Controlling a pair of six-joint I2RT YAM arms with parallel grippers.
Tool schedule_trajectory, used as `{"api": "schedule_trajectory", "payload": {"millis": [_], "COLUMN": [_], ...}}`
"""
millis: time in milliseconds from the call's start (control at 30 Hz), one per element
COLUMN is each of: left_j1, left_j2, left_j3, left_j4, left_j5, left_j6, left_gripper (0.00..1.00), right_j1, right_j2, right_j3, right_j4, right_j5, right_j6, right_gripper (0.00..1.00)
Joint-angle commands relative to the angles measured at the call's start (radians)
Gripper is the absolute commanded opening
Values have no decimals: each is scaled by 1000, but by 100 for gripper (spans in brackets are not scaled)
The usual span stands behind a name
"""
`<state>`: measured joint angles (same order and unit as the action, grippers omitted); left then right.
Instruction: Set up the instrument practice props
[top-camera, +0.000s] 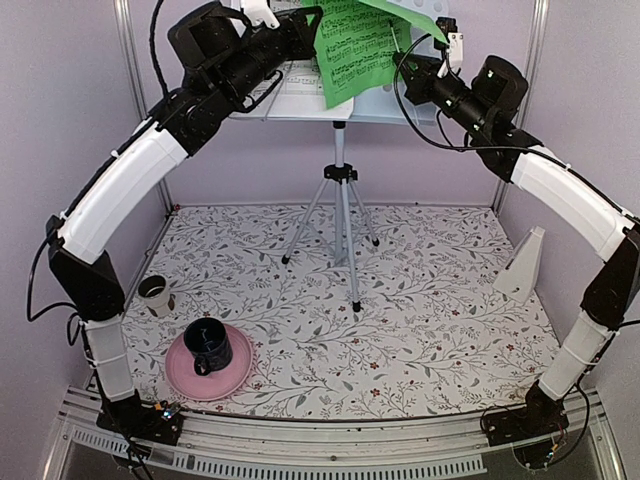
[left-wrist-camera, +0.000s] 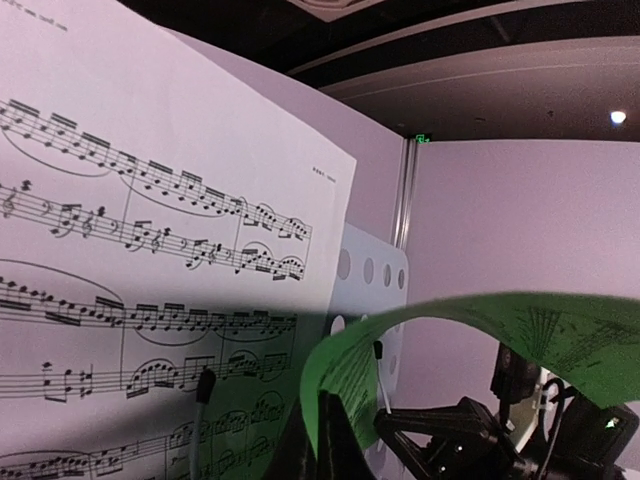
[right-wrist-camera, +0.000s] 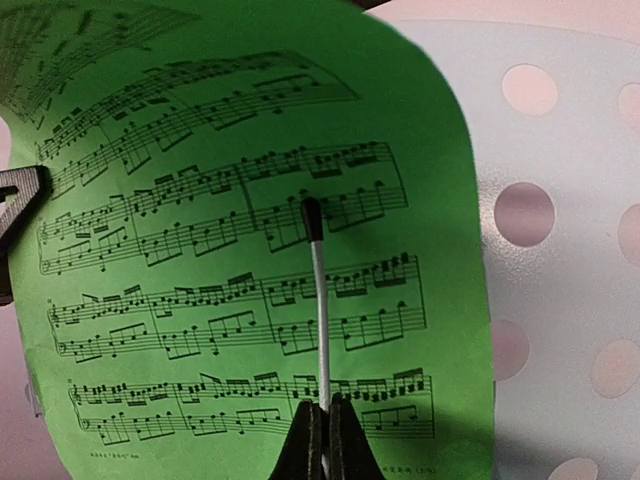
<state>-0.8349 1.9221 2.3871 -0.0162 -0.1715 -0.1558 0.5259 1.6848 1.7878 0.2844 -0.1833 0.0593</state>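
Note:
The pale-blue music stand (top-camera: 300, 104) rises on its silver tripod (top-camera: 341, 215) at the back middle. A white sheet (top-camera: 296, 84) leans on its desk. In front of it the green sheet (top-camera: 356, 55) hangs curled over at the top. My left gripper (top-camera: 314, 33) is shut on the green sheet's edge (left-wrist-camera: 350, 385), the jaws (left-wrist-camera: 325, 428) pinching it. My right gripper (top-camera: 408, 62) is shut on the stand's thin white page-holder wire (right-wrist-camera: 320, 300), which lies across the green sheet (right-wrist-camera: 200, 250). The white metronome (top-camera: 525, 265) stands on the table at the right.
A dark mug (top-camera: 208, 345) sits on a pink plate (top-camera: 238, 377) at the front left, with a small beige cup (top-camera: 155, 293) behind it. Purple walls close in the flowered table on three sides. A second page-holder wire (left-wrist-camera: 203, 400) rests on the white sheet (left-wrist-camera: 130, 250).

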Motion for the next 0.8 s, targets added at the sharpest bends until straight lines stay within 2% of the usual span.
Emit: {"api": "schedule_trajectory", "payload": {"millis": [0, 500, 567, 667, 767], "left_j1": [19, 38, 38, 38, 38], "left_j2": [67, 135, 136, 134, 128], "left_j3": [50, 101, 102, 101, 100], "left_j4": [-73, -89, -85, -87, -92], "left_j5": [51, 101, 103, 101, 98], "left_j6": [18, 31, 39, 49, 57], "left_gripper": [0, 0, 0, 1, 8], "right_j1": [0, 1, 0, 0, -1], "right_j2": [-26, -17, -17, -21, -39], "right_j3": [-23, -34, -34, -37, -48], "right_j4": [23, 47, 45, 42, 41], "right_j5": [-88, -167, -164, -158, -141], "right_j6": [-13, -26, -27, -27, -35], "right_gripper": [0, 0, 8, 28, 43]}}
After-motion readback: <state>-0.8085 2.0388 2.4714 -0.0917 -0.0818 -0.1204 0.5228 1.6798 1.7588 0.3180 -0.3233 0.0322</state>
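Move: The left gripper holds the green sheet by its left edge. The right retaining rod, already pinched in the right gripper, lies about 12 cm to the left gripper's right, some 5 cm below it and roughly 3 cm farther out. The white sheet on the stand board is about 3 cm left of the left gripper, 4 cm farther out and slightly lower. From the right gripper, the green sheet's middle is about 5 cm left, 3 cm ahead and 3 cm up. Bring the left gripper down about 4 cm while carrying it to the right and forward some 3 cm each, drawing the green sheet down across the board behind the right rod, then hold there, still pinching the edge. Meanwhile ease the right gripper, shut on the rod, about 2 cm back and left, turning it slightly counter-clockwise, and at the end open its fingers partway around the rod. ##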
